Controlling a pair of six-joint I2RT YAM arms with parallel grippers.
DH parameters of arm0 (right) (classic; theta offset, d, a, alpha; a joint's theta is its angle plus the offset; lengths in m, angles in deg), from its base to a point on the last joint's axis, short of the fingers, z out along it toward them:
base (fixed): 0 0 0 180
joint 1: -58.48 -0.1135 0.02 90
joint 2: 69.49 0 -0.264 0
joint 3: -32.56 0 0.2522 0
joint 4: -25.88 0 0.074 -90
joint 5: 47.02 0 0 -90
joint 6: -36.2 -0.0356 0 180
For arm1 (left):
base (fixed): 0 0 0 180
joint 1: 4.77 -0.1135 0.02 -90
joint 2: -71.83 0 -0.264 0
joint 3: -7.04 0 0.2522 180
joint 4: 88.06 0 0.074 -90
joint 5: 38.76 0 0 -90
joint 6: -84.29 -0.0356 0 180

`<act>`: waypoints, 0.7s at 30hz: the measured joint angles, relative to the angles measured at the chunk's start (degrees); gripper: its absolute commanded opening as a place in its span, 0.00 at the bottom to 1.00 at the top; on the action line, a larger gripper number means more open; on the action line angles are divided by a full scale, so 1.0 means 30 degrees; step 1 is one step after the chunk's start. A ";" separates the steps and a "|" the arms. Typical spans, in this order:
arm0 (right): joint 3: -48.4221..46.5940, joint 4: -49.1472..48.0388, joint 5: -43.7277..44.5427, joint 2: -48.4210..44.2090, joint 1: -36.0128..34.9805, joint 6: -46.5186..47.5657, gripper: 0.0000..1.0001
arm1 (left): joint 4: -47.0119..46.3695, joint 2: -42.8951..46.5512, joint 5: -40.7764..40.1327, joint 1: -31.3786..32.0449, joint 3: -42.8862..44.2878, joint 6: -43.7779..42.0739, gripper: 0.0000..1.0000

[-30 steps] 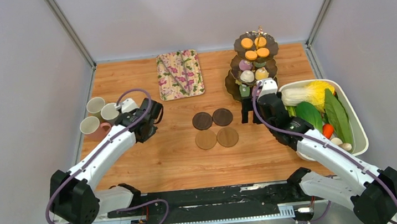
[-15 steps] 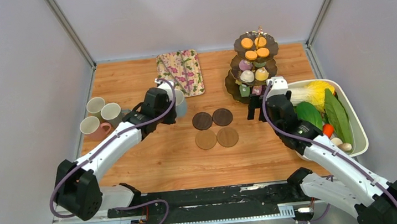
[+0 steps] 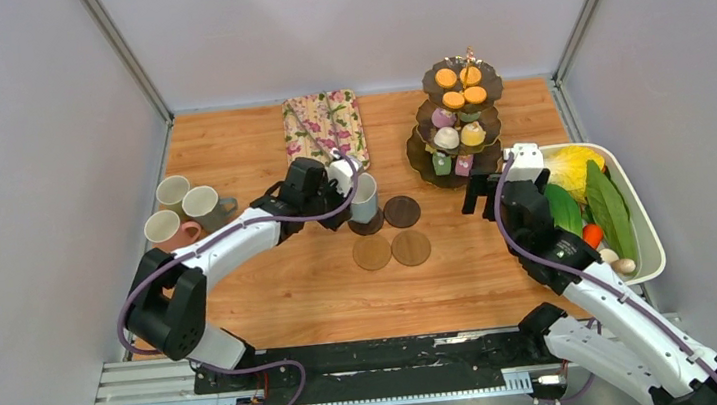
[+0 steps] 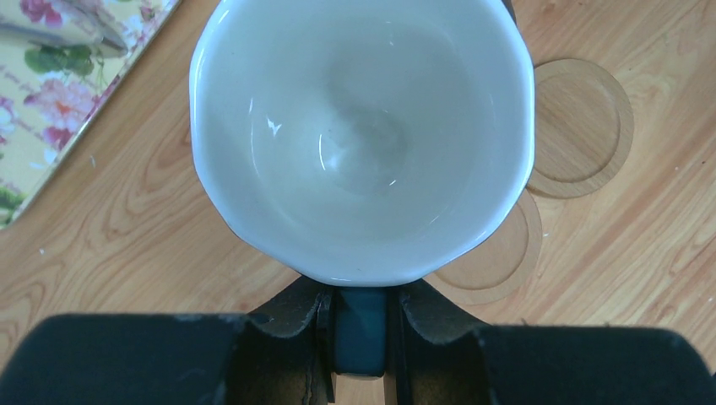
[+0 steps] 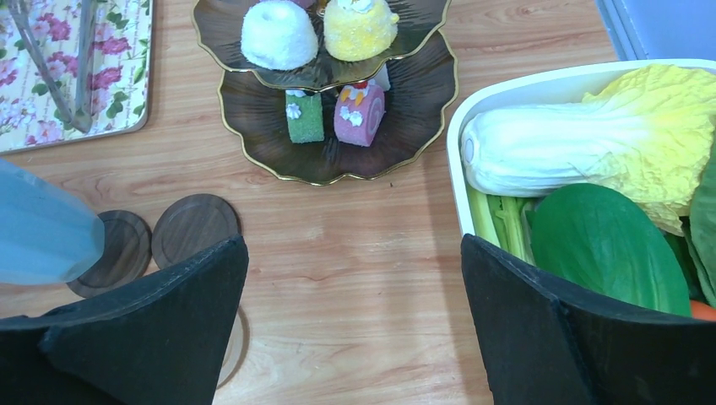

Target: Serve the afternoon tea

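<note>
My left gripper (image 3: 344, 200) is shut on the handle of a pale blue mug (image 3: 363, 198) and holds it upright over the far-left dark coaster (image 3: 369, 226). In the left wrist view the mug (image 4: 363, 135) fills the frame, with its handle pinched in my gripper (image 4: 361, 331). Three other mugs (image 3: 181, 207) stand at the left. One more dark coaster (image 3: 402, 211) and two light ones (image 3: 392, 250) lie mid-table. The dark three-tier stand (image 3: 428, 163) holds colourful cakes (image 3: 460, 86). My right gripper (image 3: 482, 196) is open and empty just right of the stand's base (image 5: 422, 93).
A floral tray (image 3: 325, 134) with tongs lies at the back centre. A white tub (image 3: 646, 239) of vegetables sits at the right edge, close to my right arm. Grey walls enclose the table on three sides.
My left arm has carried the blue mug from the group at the left, rightwards to above the far-left dark coaster. My right gripper has moved right, away from the stand's front.
</note>
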 measured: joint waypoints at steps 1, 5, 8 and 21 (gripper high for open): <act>0.0000 0.0000 0.0124 -0.0015 0.0000 0.0007 1.00 | -0.0138 -0.0102 0.0022 0.0051 0.0007 -0.0153 0.00; 0.0000 0.0000 0.0452 -0.0015 0.0000 0.0015 1.00 | -0.0809 -0.0729 -0.0197 0.0393 0.0160 -0.0707 0.00; 0.0000 0.0007 0.0612 -0.0015 0.0000 0.0058 1.00 | -0.1166 -0.1253 -0.0670 0.0882 0.0430 -0.0976 0.00; -0.0036 0.0896 0.1508 -0.0597 0.0000 0.0962 1.00 | -0.2790 -0.3665 -0.2703 0.3045 0.2397 -0.0816 0.00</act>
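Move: The left hand holds the light-blue mug by its handle. The right dark coaster lies about 13 cm to its right, roughly level ahead and some 10 cm below. The left dark coaster is only 4 cm to the right. At the same table height, the right light coaster sits about 8 cm nearer than the right dark one. From the right hand, the right dark coaster is about 21 cm left, 2 cm ahead and 19 cm down. Still pinching the mug's handle, the left hand carries it some 7 cm right towards the right dark coaster. ##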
